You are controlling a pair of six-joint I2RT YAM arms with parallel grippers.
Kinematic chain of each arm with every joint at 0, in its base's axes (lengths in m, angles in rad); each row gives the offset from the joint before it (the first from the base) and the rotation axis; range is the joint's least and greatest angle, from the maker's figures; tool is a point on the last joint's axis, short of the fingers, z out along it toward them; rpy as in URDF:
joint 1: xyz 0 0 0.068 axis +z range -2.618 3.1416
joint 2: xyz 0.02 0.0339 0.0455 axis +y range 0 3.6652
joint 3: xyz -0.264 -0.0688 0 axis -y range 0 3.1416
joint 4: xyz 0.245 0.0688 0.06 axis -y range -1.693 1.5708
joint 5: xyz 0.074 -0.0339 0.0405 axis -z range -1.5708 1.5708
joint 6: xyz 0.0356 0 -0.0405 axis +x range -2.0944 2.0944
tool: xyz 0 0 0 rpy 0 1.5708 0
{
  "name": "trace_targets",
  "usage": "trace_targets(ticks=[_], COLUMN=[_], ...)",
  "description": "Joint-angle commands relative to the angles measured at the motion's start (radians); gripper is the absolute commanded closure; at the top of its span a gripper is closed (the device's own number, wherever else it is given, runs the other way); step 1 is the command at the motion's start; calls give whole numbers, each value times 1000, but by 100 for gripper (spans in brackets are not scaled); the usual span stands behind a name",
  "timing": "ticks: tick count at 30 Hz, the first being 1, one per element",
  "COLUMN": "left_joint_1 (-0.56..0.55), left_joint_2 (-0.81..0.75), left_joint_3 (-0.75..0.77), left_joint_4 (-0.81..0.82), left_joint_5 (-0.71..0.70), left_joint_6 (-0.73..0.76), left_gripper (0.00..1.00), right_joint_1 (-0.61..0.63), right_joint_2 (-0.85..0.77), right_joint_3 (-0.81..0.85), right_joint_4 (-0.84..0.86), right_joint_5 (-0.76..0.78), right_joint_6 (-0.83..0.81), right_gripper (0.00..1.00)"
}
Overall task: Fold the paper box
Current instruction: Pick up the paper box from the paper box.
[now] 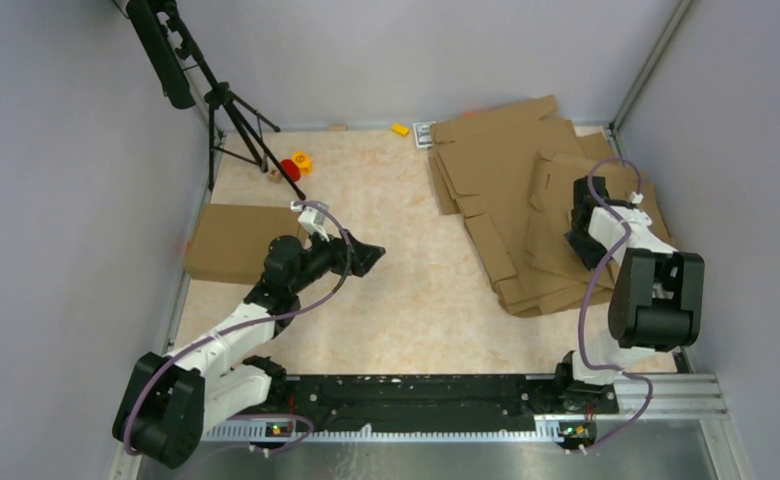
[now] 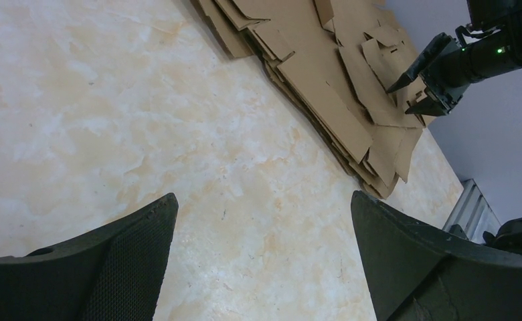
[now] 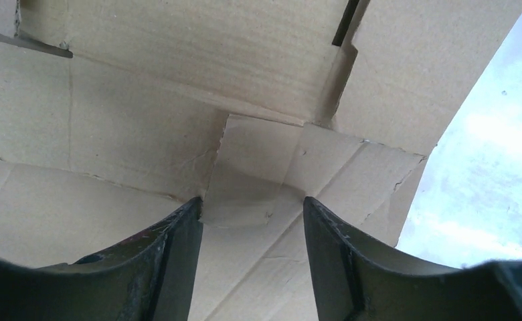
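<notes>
The paper box is among a pile of flat brown cardboard blanks (image 1: 506, 180) at the right side of the table, also visible in the left wrist view (image 2: 325, 87). My right gripper (image 1: 578, 243) hovers low over the pile's right part, seen from the left wrist as well (image 2: 413, 99). In the right wrist view its jaws (image 3: 253, 199) stand apart on either side of a small creased flap (image 3: 255, 167) of the top blank, fingertips at the flap's edges. My left gripper (image 1: 371, 258) is wide open over bare marble tabletop (image 2: 264, 195), holding nothing.
A closed brown cardboard box (image 1: 228, 243) lies at the table's left edge beside the left arm. A black tripod (image 1: 231, 110) stands at the back left, with small red (image 1: 290, 168) and yellow (image 1: 302, 158) pieces near its feet. A yellow block (image 1: 400, 129) lies by the back wall.
</notes>
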Motion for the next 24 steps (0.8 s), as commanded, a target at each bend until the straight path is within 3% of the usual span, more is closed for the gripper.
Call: trace_targets(ticks=[1, 4, 10, 16, 21, 24], left_joint_1=[-3, -3, -4, -3, -3, -3], left_joint_2=[-32, -42, -36, -32, -23, -13], left_joint_3=[34, 32, 31, 33, 33, 34], left_joint_4=[6, 3, 5, 5, 11, 18], left_joint_5=[-10, -14, -15, -16, -14, -3], left_joint_6=[15, 17, 18, 18, 15, 9], left_gripper=[1, 1, 1, 1, 1, 1], right_joint_1=[-14, -14, -14, -14, 5, 50], right_joint_2=[-110, -172, -230, -303, -419, -492], right_joint_3=[-14, -46, -52, -49, -57, 0], right_joint_4=[0, 21, -1, -24, -30, -87], right_joint_5=[45, 57, 67, -7, -234, -223], right_joint_6=[4, -14, -23, -59, -98, -95], right_gripper=[48, 58, 100, 100, 100, 100])
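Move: The small paper box flap that I am about to grip with my right hand has its middle about 2 cm to that hand's right and 2 cm below, its edge lying between my open fingers. The box panel joined to it spreads around 7 cm to the hand's right, 3 cm ahead and 3 cm below; the flat cardboard stack lies some 20 cm left, 9 cm ahead and 4 cm below. From my left hand the flap is roughly 44 cm right, 3 cm ahead and 13 cm down. I shut my right fingers fully on the flap's edge while already starting to rise, and keep it pinched as I lift about 8 cm in all. Near the end I also draw the flap left by some 3 cm, back towards the stack, the fingertips swinging forward by roughly 15 degrees. ##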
